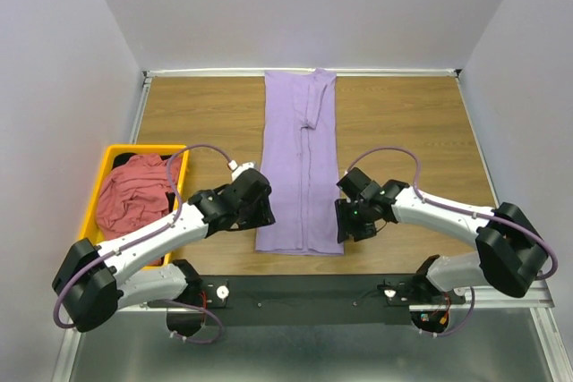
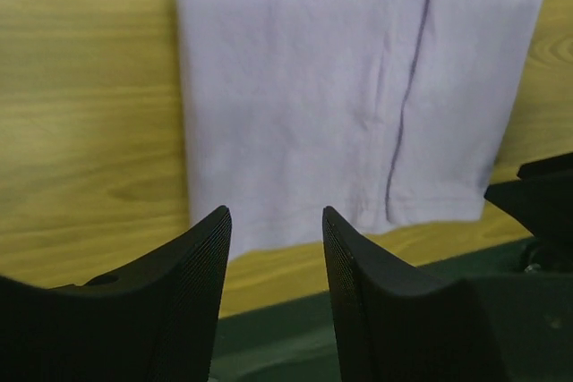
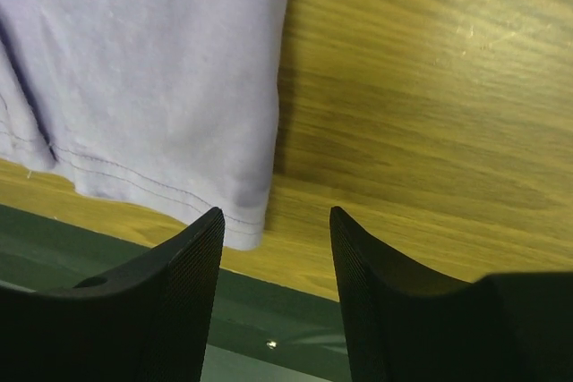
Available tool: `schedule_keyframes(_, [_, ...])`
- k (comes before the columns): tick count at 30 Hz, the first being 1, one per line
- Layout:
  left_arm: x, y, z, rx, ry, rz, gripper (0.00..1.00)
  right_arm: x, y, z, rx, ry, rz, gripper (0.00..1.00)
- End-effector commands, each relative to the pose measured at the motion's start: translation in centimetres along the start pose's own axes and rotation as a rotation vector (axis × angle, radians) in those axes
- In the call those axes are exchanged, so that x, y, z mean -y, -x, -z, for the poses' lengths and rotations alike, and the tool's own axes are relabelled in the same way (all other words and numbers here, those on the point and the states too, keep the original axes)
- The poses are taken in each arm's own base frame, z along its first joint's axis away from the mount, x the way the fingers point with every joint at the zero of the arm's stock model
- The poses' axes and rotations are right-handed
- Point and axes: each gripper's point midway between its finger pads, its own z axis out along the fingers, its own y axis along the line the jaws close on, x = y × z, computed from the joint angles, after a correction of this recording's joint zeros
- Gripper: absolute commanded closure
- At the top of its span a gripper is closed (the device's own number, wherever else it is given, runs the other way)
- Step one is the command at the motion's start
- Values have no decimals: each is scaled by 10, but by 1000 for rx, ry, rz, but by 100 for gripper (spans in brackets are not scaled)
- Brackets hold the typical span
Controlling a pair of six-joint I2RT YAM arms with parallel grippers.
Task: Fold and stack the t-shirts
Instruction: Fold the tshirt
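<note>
A lavender-purple t-shirt [image 1: 300,167] lies on the wooden table as a long narrow strip running from the far edge to the near edge. Its near hem shows in the left wrist view [image 2: 358,87] and in the right wrist view [image 3: 134,69]. My left gripper [image 1: 264,218] hangs by the strip's near left corner, open [image 2: 273,212], nothing between its fingers. My right gripper [image 1: 345,221] hangs by the near right corner, also open [image 3: 276,212] and empty, the hem corner just beyond its left fingertip. A dusty red-pink t-shirt [image 1: 134,199] lies crumpled in the bin, with a dark cloth [image 1: 122,160] beside it.
The yellow plastic bin [image 1: 106,160] stands at the table's left side, next to the left arm. A dark green rail [image 1: 304,288] runs along the near table edge just below the shirt's hem. White walls close in the table on three sides.
</note>
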Motion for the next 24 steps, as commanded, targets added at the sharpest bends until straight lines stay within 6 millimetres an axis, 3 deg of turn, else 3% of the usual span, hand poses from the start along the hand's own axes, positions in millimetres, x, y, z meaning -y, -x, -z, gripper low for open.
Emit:
schedule_keyframes(1, [5, -23, -4, -55, 2, 99, 46, -7, -1, 0, 19, 59, -37, 41])
schedule_keyframes(6, [-13, -46, -15, -111, 76, 112, 46, -7, -11, -8, -8, 79, -43, 41])
schedule_keyframes(13, [-28, -37, -8, -74, 204, 129, 48, -9, -11, -8, -8, 88, -53, 43])
schedule_keyframes(24, [-46, -61, -26, -171, 291, 41, 50, -10, -12, -12, -37, 77, -71, 43])
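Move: The left hand is going for the t-shirt's left hem corner, about 6 cm back, 2 cm to its left and some 8 cm below; the spot where the two folded sides meet at the hem is about 12 cm to its right and 6 cm back, at the same depth. The right hand hangs close over the right hem corner, about 3 cm back, 2 cm to its left and 3 cm below, with the table's near edge some 9 cm straight back. The left hand comes down about 6 cm and draws back some 4 cm towards the t-shirt's left hem corner, pausing midway before sinking again, while its wrist swings some 20 degrees so that the half-open fingers point more nearly straight down. The right hand eases only a little back and down over the right hem corner, then waits there half open, and neither hand closes on the cloth. ##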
